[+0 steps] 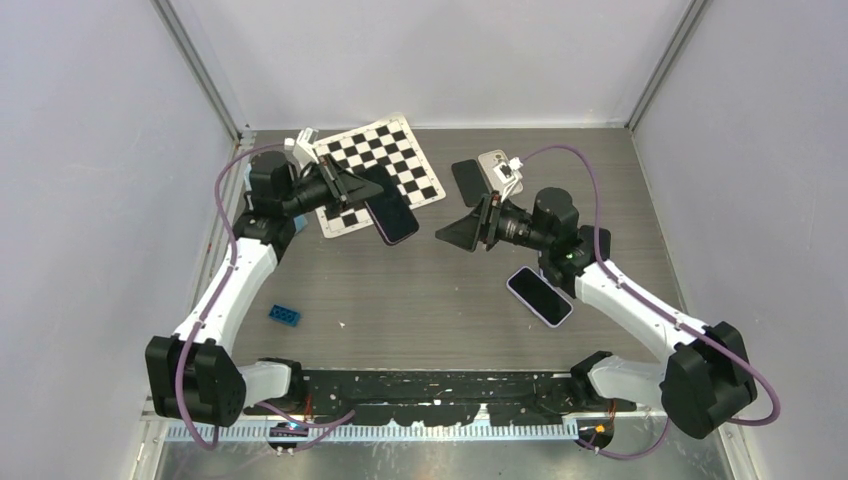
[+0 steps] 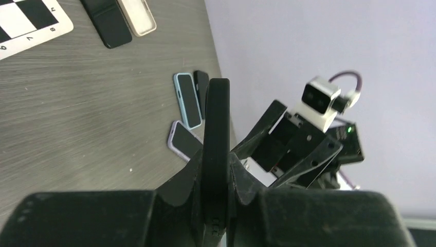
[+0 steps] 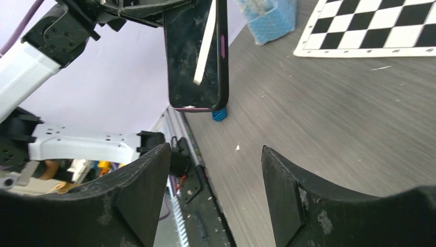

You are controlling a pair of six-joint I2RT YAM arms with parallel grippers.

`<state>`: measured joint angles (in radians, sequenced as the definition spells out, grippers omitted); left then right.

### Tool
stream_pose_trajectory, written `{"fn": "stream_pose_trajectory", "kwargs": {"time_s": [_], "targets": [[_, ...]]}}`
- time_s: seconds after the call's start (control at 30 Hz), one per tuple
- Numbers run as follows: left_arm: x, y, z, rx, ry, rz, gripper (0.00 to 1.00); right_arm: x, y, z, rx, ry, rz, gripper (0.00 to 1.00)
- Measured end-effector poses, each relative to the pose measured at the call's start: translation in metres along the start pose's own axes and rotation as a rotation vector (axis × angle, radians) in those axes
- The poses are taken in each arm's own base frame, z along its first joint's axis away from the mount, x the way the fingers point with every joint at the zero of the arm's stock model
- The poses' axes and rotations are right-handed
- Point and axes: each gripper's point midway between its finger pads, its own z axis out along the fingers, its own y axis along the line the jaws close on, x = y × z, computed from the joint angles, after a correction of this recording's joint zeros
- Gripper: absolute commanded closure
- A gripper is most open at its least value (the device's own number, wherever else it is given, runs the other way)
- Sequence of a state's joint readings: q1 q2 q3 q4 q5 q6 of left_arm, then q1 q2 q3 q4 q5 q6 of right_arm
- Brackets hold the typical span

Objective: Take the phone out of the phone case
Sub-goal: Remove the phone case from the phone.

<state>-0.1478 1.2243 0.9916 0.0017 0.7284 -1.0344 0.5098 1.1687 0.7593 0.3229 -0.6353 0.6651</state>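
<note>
The phone (image 1: 393, 216) sits in a dark phone case with a pink-purple rim and hangs above the table beside the checkerboard. My left gripper (image 1: 352, 190) is shut on its upper end. In the left wrist view the cased phone (image 2: 216, 118) shows edge-on, clamped between the left gripper's (image 2: 216, 159) jaws. My right gripper (image 1: 455, 232) faces it from the right with a gap between them, open and empty. In the right wrist view the phone (image 3: 198, 54) hangs screen-on beyond the right gripper (image 3: 216, 154), whose jaws stand wide apart.
A checkerboard (image 1: 385, 170) lies at the back. A purple-cased phone (image 1: 539, 296) lies by the right arm. A black phone (image 1: 468, 180) and a clear case (image 1: 492, 168) lie at the back right. A blue brick (image 1: 284, 315) lies front left.
</note>
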Motion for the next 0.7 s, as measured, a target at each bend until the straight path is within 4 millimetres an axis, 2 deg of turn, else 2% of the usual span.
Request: {"fn": "stream_pose_trajectory", "kwargs": {"time_s": [0.27, 0.4, 0.47, 0.5, 0.57, 0.63, 0.7], "targets": [[0.031, -0.001, -0.011, 0.059, 0.171, 0.166, 1.0, 0.014, 0.02, 0.006, -0.134, 0.089, 0.069, 0.31], [0.043, -0.009, -0.017, 0.129, 0.239, 0.209, 1.0, 0.039, 0.046, 0.014, -0.218, 0.194, 0.039, 0.31], [0.047, -0.013, -0.021, 0.157, 0.259, 0.227, 1.0, 0.045, 0.058, 0.019, -0.243, 0.228, -0.002, 0.41], [0.049, -0.017, -0.023, 0.172, 0.267, 0.241, 1.0, 0.047, 0.061, 0.021, -0.25, 0.237, -0.016, 0.51], [0.053, -0.024, -0.029, 0.203, 0.277, 0.269, 1.0, 0.05, 0.068, 0.024, -0.268, 0.251, -0.046, 0.63], [0.056, -0.033, -0.035, 0.232, 0.28, 0.303, 1.0, 0.051, 0.069, 0.024, -0.277, 0.261, -0.055, 0.71], [0.057, -0.039, -0.04, 0.253, 0.281, 0.327, 1.0, 0.054, 0.07, 0.023, -0.295, 0.279, -0.052, 0.74]]}}
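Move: From the right hand, the cased phone, held by the left, has its middle about 8 cm to the left, 5 cm ahead and some 3 cm higher. Down on the table, roughly 26 cm below the right hand, a bare black phone lies 23 cm ahead and 8 cm right, the beige case 26 cm ahead and 16 cm right. From the left hand's grip, the cased phone's middle is about 4 cm back, 3 cm right and 2 cm below. The left hand keeps its hold on the far end of the cased phone and draws it back about 8 cm, swinging it some 25 degrees clockwise and rising slightly at the end. The right hand travels back about 7 cm and left about 6 cm to the phone's near right corner, turning counter-clockwise by nearly as much as the left turns the other way, and near the end its open fingers close by more than half around that corner; whether they already pinch the case's rim can't be seen. ##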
